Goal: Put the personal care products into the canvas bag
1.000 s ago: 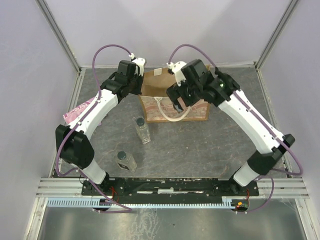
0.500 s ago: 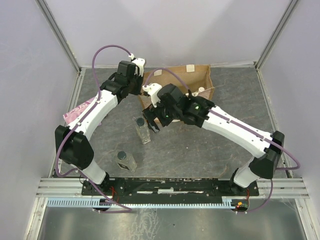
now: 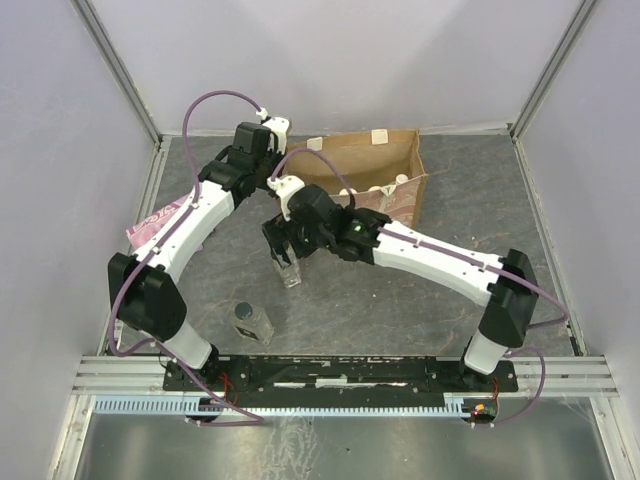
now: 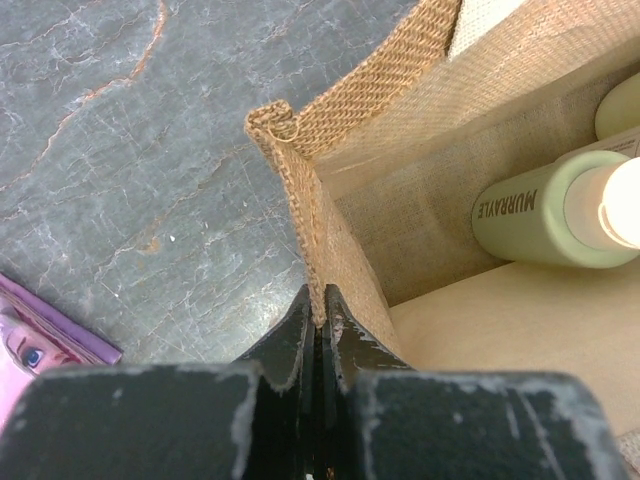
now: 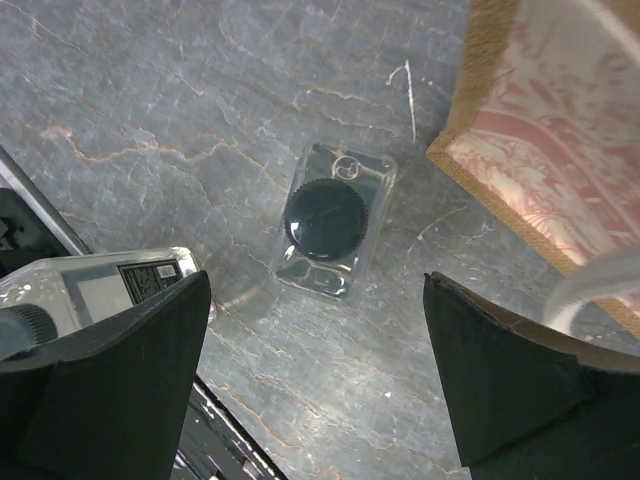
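The canvas bag (image 3: 400,150) stands open at the back of the table. My left gripper (image 3: 270,172) is shut on its left rim (image 4: 310,230), pinching the woven edge. Pale yellow bottles (image 3: 368,190) lie inside the bag; one shows in the left wrist view (image 4: 545,210). My right gripper (image 3: 282,238) is open and empty, hovering over an upright clear bottle with a black cap (image 3: 288,268). In the right wrist view that bottle (image 5: 330,222) sits between and beyond my spread fingers (image 5: 120,360), untouched. A second clear bottle (image 3: 251,322) stands nearer the arm bases and also shows in the right wrist view (image 5: 100,280).
A flat pink packet (image 3: 150,222) lies at the left edge, partly under my left arm, and also shows in the left wrist view (image 4: 30,345). The bag's pink patterned panel (image 5: 550,130) and a cream rope handle (image 5: 590,285) are just right of my right gripper. Metal rails border the table.
My right arm has swung away from the bag, leftward and toward the near side, and now hovers open over the clear bottle. The left gripper has kept its hold on the bag's rim.
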Available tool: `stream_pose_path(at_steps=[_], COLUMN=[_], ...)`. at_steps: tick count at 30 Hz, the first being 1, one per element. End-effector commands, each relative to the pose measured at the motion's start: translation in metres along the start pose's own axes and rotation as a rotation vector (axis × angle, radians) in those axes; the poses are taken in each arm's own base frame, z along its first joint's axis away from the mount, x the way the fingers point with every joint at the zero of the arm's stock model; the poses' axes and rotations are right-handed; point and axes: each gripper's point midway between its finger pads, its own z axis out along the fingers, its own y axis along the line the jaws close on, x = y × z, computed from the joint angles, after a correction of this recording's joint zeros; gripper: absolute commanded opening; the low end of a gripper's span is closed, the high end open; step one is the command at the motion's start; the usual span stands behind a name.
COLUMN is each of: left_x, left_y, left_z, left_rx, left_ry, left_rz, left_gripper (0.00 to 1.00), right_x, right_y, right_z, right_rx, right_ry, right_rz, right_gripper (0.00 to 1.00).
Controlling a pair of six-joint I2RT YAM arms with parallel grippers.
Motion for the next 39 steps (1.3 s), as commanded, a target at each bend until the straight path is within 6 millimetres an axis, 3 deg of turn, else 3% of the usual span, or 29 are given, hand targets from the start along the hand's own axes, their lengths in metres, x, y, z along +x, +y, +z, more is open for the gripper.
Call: stream_pose_path(at_steps=[1,11,14,17,23,28,33,39], left_x=[-0.012,-0.016,-0.015,-0.015,-0.015,-0.016,-0.015,-0.017], left_y=[0.011,0.013,0.013,0.013,0.012,0.010,0.008,0.009], left_z=[-0.023,-0.027,-0.028,-0.028,-0.028,-0.029,-0.027,-0.027], left_rx=[-0.031,-0.037,-0.041,-0.040,-0.034,-0.024,-0.013,-0.018], left_ry=[-0.041,-0.052,-0.054,-0.055,-0.056,-0.056,-0.054,-0.063], left_rz=[0.010,0.008,0.010,0.011,0.011,0.009,0.004,0.000], left_gripper=[0.03,0.03,0.03,0.03,0.03,0.03,0.03,0.03], right_x=[-0.005,0.022,0.031,0.045,0.059,0.046,0.030,0.003], right_y=[0.013,0.010,0.003,-0.003,-0.013,-0.021,-0.022,-0.013], right_z=[0.020,0.054,0.064,0.073,0.079,0.053,0.008,-0.060], right_rx=[0.017,0.091,0.123,0.148,0.190,0.232,0.235,0.178], right_ry=[-0.037,-0.004,0.009,0.032,0.064,0.053,0.061,0.048], right_rz=[0.020,-0.018,-0.033,-0.053,-0.089,-0.098,-0.080,-0.027], right_gripper=[0.94,0.92,0.84,0.71,0.27,0.02,0.00,0.00])
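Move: The clear bottle stands just ahead of the open right fingers, about 2 cm forward and 3 to the left, its middle some 12 cm below them. The second bottle is roughly 12 cm back and 10 to the left, similarly low; the canvas bag's middle lies about 17 cm ahead and 13 to the right, 10 below. From the left hand, the clear bottle is some 16 cm back and 11 lower. The right hand sinks about 8 cm, pinches the clear bottle, then swings it some 6 cm right and back. ##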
